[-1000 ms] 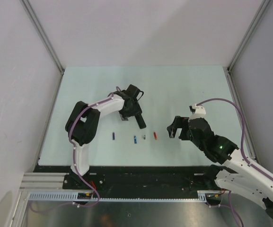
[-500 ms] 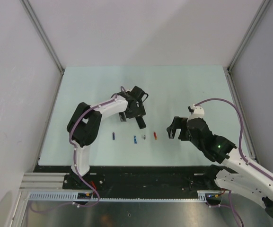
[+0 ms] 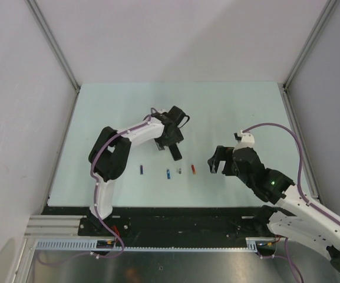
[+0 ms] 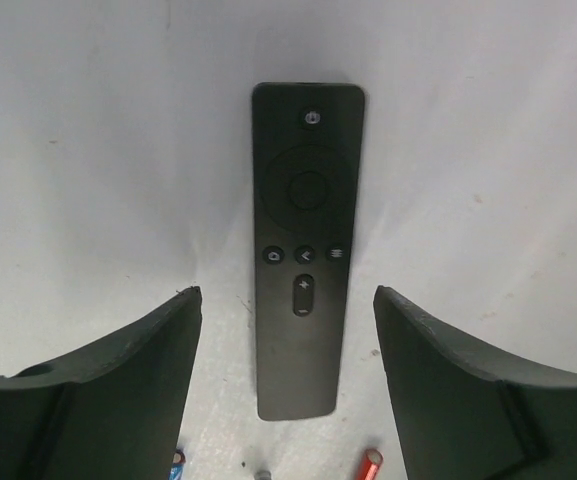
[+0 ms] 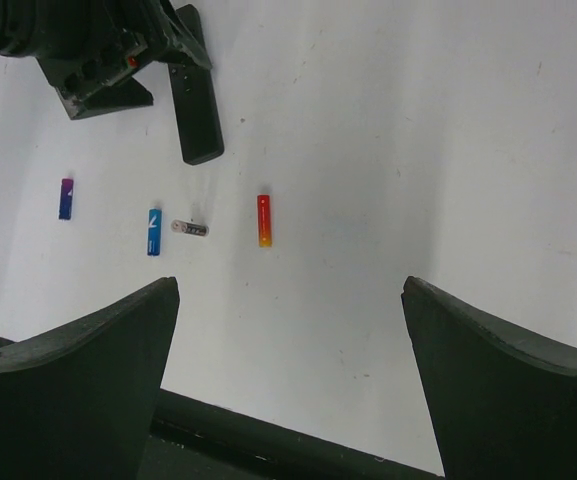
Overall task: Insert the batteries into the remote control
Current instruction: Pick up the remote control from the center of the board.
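The remote control (image 4: 306,240) lies flat on the table, buttons up, a slim black bar (image 3: 175,152). My left gripper (image 4: 288,295) hangs open over its middle, with a gap on both sides of the fingers (image 4: 118,380). Four batteries lie in a row in front of it: dark blue (image 3: 141,170), lighter blue (image 3: 168,174), grey-silver (image 3: 180,171), orange-red (image 3: 193,170). My right gripper (image 3: 215,159) stands open and empty to the right of the orange-red battery (image 5: 264,220). The remote control (image 5: 196,110) also shows in the right wrist view.
Bare table lies just left of the remote, beside my left gripper (image 3: 171,140). The table's dark front edge (image 5: 298,445) runs close under my right gripper (image 5: 290,290). White walls and metal posts close in the table.
My left arm has shifted a little to the right and back over the remote, which stays in place. The right arm has not moved.
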You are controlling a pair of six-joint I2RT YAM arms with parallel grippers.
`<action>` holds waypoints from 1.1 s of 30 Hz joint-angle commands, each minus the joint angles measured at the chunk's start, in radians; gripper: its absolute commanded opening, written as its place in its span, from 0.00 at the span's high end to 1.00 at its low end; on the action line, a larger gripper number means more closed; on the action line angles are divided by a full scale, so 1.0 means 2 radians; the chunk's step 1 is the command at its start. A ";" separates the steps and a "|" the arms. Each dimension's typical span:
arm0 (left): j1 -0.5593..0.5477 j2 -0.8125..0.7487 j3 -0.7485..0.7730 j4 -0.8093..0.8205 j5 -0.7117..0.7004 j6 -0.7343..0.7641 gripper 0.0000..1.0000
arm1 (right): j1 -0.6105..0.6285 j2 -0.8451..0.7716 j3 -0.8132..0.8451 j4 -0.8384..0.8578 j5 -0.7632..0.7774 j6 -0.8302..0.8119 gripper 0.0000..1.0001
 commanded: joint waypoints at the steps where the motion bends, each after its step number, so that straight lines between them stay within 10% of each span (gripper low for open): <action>1: -0.003 0.021 0.018 -0.037 -0.019 -0.051 0.27 | 0.002 -0.009 0.001 0.008 -0.002 0.005 0.01; 28: 0.023 0.058 0.036 -0.065 -0.022 -0.016 0.36 | 0.002 -0.012 -0.008 0.006 0.000 0.008 0.00; 33: 0.028 0.061 0.033 -0.065 -0.020 -0.008 0.51 | 0.002 -0.007 -0.009 0.010 -0.002 0.009 0.00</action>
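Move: The remote control lies almost straight under the left hand's open fingers, its middle about 3 cm below and at most 1 cm back. At about that same depth, the red battery is roughly 10 cm right and 12 cm back of the left hand, the small grey battery 4 cm right and 13 cm back, and the blue one 1 cm left and 15 cm back. From the right hand, the remote is some 15 cm ahead, 17 cm left and 16 cm below. The remote control ends up flanked by the left hand's fingers: the hand sinks about 2 cm over it, mostly at the start, while the fingers narrow until they meet its long edges near the button row. The hand then slides left, about 2.5 cm in all, carrying the remote along the table, with a slight counter-clockwise turn of about 5 degrees. ##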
